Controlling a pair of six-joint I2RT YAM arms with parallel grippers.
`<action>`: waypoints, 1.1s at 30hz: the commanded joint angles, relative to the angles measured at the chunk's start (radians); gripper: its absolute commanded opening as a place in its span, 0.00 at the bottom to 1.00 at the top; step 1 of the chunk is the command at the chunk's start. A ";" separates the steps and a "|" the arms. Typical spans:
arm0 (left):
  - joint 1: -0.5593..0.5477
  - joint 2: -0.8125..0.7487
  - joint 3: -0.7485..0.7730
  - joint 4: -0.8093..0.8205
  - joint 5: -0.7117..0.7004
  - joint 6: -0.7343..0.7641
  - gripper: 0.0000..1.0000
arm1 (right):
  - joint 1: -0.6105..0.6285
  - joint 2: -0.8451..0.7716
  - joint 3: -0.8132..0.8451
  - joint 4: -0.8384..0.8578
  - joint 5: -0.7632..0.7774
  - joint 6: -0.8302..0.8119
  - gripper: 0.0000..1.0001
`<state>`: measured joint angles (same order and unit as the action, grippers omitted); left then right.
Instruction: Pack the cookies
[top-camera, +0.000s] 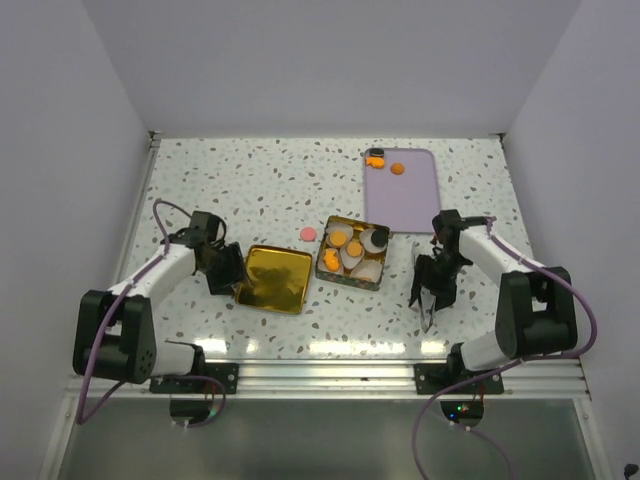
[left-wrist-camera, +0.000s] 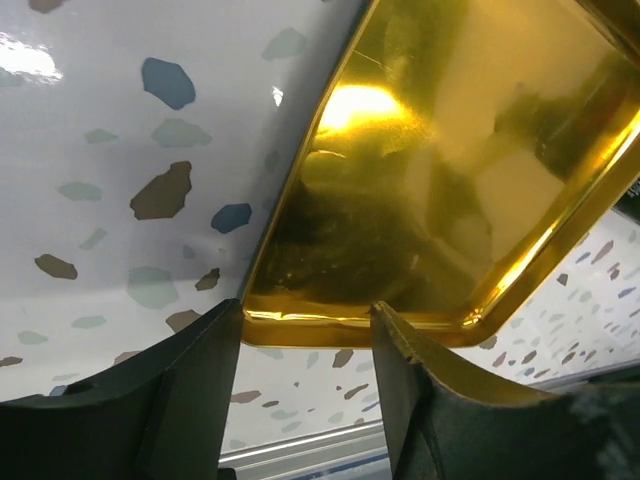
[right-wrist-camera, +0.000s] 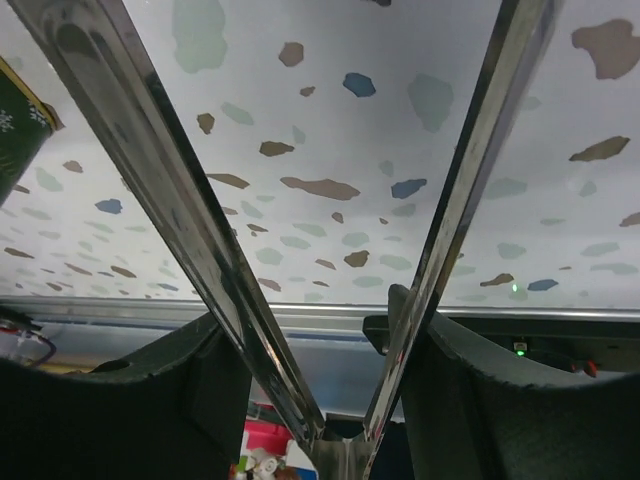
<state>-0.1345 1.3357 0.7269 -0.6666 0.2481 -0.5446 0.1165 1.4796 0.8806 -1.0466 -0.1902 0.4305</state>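
The cookies show in the top view. Orange ones (top-camera: 398, 168) and a black one (top-camera: 377, 152) lie on the purple tray (top-camera: 400, 200). A pink one (top-camera: 309, 234) lies on the table. Others sit in white paper cups inside the square tin (top-camera: 330, 270). The gold lid (top-camera: 272, 278) lies inside-up left of the tin. My left gripper (top-camera: 232, 275) stands open at the lid's left rim; in the left wrist view its fingertips (left-wrist-camera: 305, 315) flank the edge of the lid (left-wrist-camera: 440, 180). My right gripper (top-camera: 435, 282) holds metal tongs (right-wrist-camera: 170, 180), spread in a V over bare table.
The aluminium rail (top-camera: 330, 375) runs along the table's near edge, just below both arms. White walls close in the table on the left, right and back. The tin's green side (right-wrist-camera: 15, 130) shows at the left of the right wrist view.
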 joint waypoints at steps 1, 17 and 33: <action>-0.005 0.022 0.000 0.051 -0.069 -0.021 0.57 | -0.005 -0.007 -0.008 0.094 -0.057 0.010 0.57; -0.007 0.190 0.043 0.163 -0.110 -0.002 0.37 | -0.005 -0.005 -0.012 0.076 -0.072 0.007 0.88; -0.007 0.016 0.291 0.104 -0.090 -0.015 0.00 | -0.003 -0.231 0.437 -0.158 -0.283 0.123 0.99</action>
<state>-0.1398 1.4662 0.9104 -0.5922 0.1612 -0.5556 0.1165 1.2964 1.2102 -1.1416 -0.2928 0.4866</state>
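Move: Ahead and to the right of the left hand lies the gold lid, its middle about 5 cm forward, 7 right and 3 below. The pink disc is some 14 cm forward and 15 right of that hand, the cookie box 10 forward and 25 right, both about 4 cm lower. The right hand, already gripping the tongs, aims at a table spot 1 cm ahead, 3 left and 4 below; from there the cookie box is about 10 farther out and 13 left. Sinking about 2.5 cm and edging left, the left hand then slides forward while its fingers close on the lid's left rim near the near corner, and keeps forward and up, lifting about 5 cm. Meanwhile the right hand shifts slightly forward, opens wide to let go of the tongs, then rises some 12 cm, drifting forward and tilting its fingers outward. ##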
